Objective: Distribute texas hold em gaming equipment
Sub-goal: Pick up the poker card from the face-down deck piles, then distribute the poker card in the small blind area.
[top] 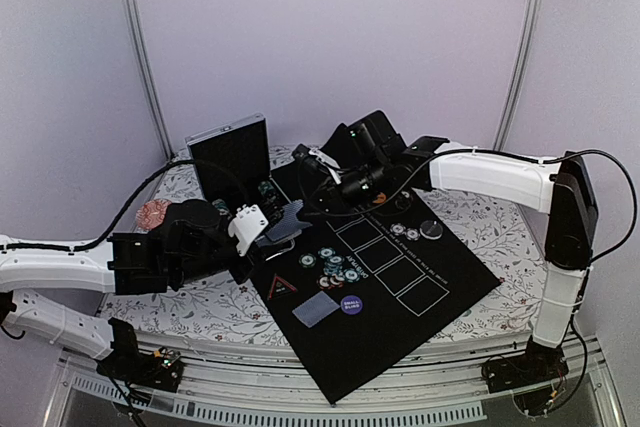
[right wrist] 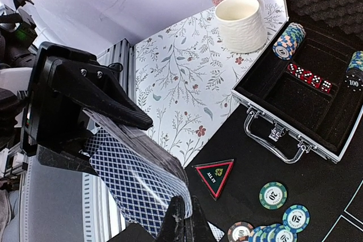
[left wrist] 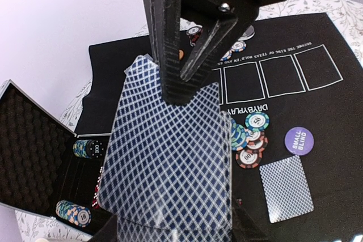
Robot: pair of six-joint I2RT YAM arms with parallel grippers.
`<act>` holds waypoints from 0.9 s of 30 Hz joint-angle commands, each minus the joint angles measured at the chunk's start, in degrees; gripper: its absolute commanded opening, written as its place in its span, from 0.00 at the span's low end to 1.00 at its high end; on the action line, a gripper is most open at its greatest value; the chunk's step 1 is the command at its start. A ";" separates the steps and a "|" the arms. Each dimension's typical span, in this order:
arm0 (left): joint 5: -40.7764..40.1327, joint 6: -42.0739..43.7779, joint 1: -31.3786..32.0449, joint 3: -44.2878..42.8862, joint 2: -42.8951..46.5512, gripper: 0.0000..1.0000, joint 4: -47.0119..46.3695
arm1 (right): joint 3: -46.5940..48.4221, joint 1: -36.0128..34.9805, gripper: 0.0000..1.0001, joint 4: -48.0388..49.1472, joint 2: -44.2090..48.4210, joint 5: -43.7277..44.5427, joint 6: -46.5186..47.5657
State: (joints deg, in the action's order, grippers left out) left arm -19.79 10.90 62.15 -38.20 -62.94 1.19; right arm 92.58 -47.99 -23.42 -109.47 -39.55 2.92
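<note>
My left gripper (left wrist: 170, 232) is shut on a deck of blue-backed playing cards (left wrist: 164, 157), held above the mat's left edge (top: 283, 222). My right gripper (right wrist: 185, 220) is shut, pinching the edge of the deck's top card; in the left wrist view its fingers (left wrist: 170, 55) come down onto the deck's back. On the black mat (top: 400, 322) lie a cluster of poker chips (top: 335, 265), a single card (top: 318, 309), a purple button (top: 351, 304), a red-edged triangle (right wrist: 215, 175), two more chips (top: 405, 232) and a dark button (top: 430, 230).
The silver case (right wrist: 283, 137) stands open at the mat's back left, with chip stacks (right wrist: 288, 39) and red dice (right wrist: 309, 77) inside. A white mug (right wrist: 241, 21) stands on the floral tablecloth (right wrist: 176, 77) beyond it. White rectangles (top: 390, 262) mark the mat.
</note>
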 commanded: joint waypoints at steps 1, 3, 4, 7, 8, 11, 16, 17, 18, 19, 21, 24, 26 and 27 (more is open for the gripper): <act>0.54 -0.19 0.52 0.00 1.32 0.42 -2.45 | 1.77 0.36 0.01 -3.18 2.83 2.60 1.61; 0.54 -0.30 0.60 0.10 1.33 0.42 -2.35 | 1.58 0.66 0.01 -3.16 3.76 2.55 1.87; 0.54 -0.28 0.58 0.13 1.33 0.42 -2.34 | 1.48 0.84 0.01 -3.27 4.16 2.47 1.98; 0.48 -0.29 0.55 0.14 1.24 0.42 -2.18 | 1.47 1.66 0.01 -4.00 5.19 2.19 2.47; 0.46 -0.29 0.54 0.14 1.24 0.42 -2.14 | 1.47 1.93 0.01 -4.27 5.45 1.75 2.65; 0.46 -0.51 0.53 0.14 1.30 0.42 -1.91 | 1.27 3.16 0.01 -4.95 6.77 -0.92 3.13; 0.37 -0.46 0.53 0.23 1.49 0.42 -1.89 | -0.39 5.76 0.01 -3.97 11.13 -4.55 2.51; 0.37 -0.45 0.56 0.23 1.50 0.42 -1.89 | -0.69 6.17 0.01 -3.79 11.85 -4.80 2.32; 0.28 -0.47 0.58 0.23 1.55 0.42 -1.89 | -0.99 6.57 0.01 -3.74 12.50 -5.15 2.15; 0.26 -0.48 0.58 0.20 1.58 0.42 -1.89 | -1.18 6.99 0.01 -3.86 12.98 -5.70 1.98; 0.07 -0.57 0.58 0.13 1.69 0.42 -1.75 | -2.14 8.01 0.01 -4.37 13.87 -6.80 1.92; -0.35 -0.86 0.56 0.33 2.78 0.42 -1.39 | -5.88 9.86 0.01 -5.94 13.90 -3.80 1.66; -0.73 -0.79 0.58 0.89 4.17 0.42 -1.39 | -7.78 9.93 0.01 -8.85 11.74 -1.53 2.14; -0.91 -0.79 0.56 1.14 4.79 0.42 -1.37 | -8.93 9.70 0.01 -9.66 10.12 -2.88 2.25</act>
State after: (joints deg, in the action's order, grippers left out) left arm -19.88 10.70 62.15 -38.09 -61.45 1.17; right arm 88.29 -38.74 -27.68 -95.18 -43.44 5.04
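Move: My right fingers are already shut on the top card at the outer end of the face-down deck. The deck's middle is about 4 cm back and 5 cm left of them; from my left hand, which holds it, some 3 cm ahead and 3 cm right. From my right hand, the card already on the far mat lies roughly 19 cm ahead and 10 cm right, the chip pile 3 cm back and 7 cm right, both some 14 cm below; the open case is 10 cm ahead and 16 cm left. I keep the card pinched and draw it off the deck with my right hand, gently at first, then faster: about 8 cm to the right and up by 9 cm, dipping a little at the end, away from the deck and towards the far mat. My left hand stays put, still gripping the deck. ##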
